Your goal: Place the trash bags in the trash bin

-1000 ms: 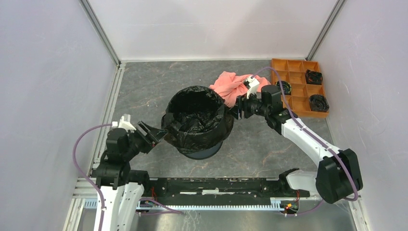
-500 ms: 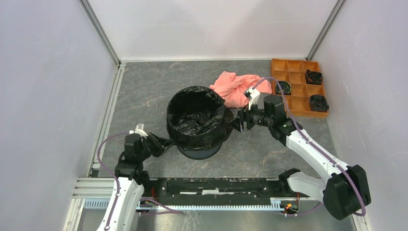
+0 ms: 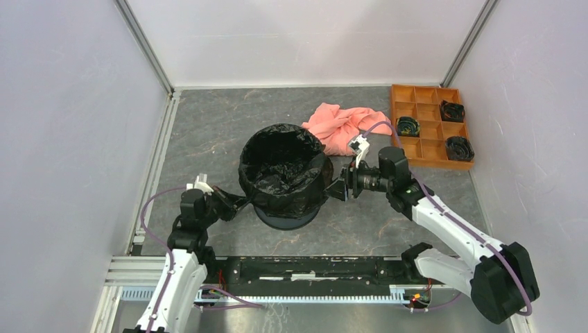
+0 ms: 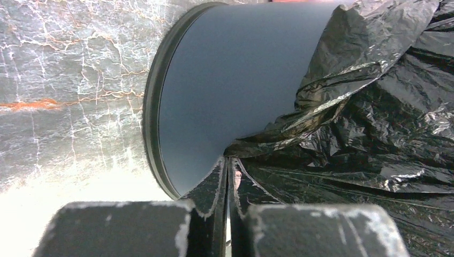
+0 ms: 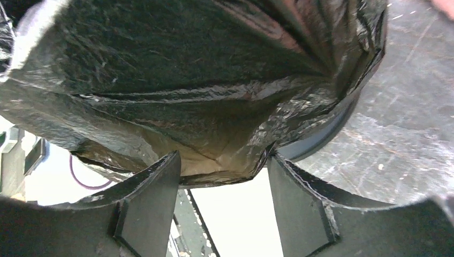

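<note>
The black trash bag (image 3: 281, 170) lines the navy trash bin (image 3: 288, 220) and hangs over its rim down the outside. My left gripper (image 3: 238, 203) is low at the bin's left side, shut on a fold of the bag's hem; in the left wrist view the fingertips (image 4: 227, 166) pinch the bag (image 4: 375, 134) against the bin's wall (image 4: 230, 80). My right gripper (image 3: 336, 189) is open at the bin's right side. In the right wrist view (image 5: 222, 174) the bag's lower edge (image 5: 214, 128) lies just between its fingertips, with the bin's base (image 5: 321, 136) behind.
A salmon-pink cloth (image 3: 340, 127) lies behind the bin, near my right arm. An orange compartment tray (image 3: 426, 128) with three black parts stands at the back right. White walls close in the grey table (image 3: 208, 132) on three sides.
My left gripper has dropped and moved in to the bin's lower left, dragging the bag's hem down. My right gripper has slid down the bin's right side from rim height.
</note>
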`<state>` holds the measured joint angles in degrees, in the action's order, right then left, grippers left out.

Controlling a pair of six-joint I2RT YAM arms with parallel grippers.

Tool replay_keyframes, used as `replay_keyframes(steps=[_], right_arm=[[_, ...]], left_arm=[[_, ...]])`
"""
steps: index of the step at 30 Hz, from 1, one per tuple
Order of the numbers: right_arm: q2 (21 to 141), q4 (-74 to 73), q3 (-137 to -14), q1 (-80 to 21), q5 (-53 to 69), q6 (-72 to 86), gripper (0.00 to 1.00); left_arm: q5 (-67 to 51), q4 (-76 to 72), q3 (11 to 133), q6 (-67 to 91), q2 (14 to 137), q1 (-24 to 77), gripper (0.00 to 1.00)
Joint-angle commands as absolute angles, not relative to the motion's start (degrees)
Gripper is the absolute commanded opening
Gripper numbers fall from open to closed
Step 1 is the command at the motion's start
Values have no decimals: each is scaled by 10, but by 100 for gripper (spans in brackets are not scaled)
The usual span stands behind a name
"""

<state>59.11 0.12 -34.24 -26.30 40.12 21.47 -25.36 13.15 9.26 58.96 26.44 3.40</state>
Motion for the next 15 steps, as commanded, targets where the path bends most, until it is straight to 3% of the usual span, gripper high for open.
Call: replay_keyframes(steps=[1,6,11,15], right_arm=[[616,54,-323,-290,387,230,63],[645,111,-282,-312,349,230,45],[692,76,-289,-319,274,142,30],[728,45,-303,-318,224,90,27]], left_arm=[[-236,114,103,587,253,34,4],[-214,166,117,563,274,34,2],[-159,192,126,579,265,34,2],[-118,197,146,574,266,34,2]])
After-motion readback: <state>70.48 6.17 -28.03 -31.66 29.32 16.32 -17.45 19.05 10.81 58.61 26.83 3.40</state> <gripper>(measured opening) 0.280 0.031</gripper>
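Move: The trash bag's loose right-hand edge is right at the right hand's open fingertips, about 2 cm to the left and level with them. The trash bin inside it stands some 14 cm left and 2 cm ahead of that hand, its middle about 4 cm lower; the pink cloth lies some 27 cm ahead, 4 cm right and 16 cm below. From the left hand, already pinching the bag's near-left hem, the bin's middle is about 12 cm right, 3 cm ahead and 3 cm up. The trash bag's right edge comes off the right fingertips as that hand sinks almost 10 cm beside the bin, swinging barely back and out again, its fingers closing from wide to roughly a quarter open and tipping some 10 degrees further down. The left hand keeps its pinch on the hem and draws it about 2 cm left, away from the bin, and slightly down. ##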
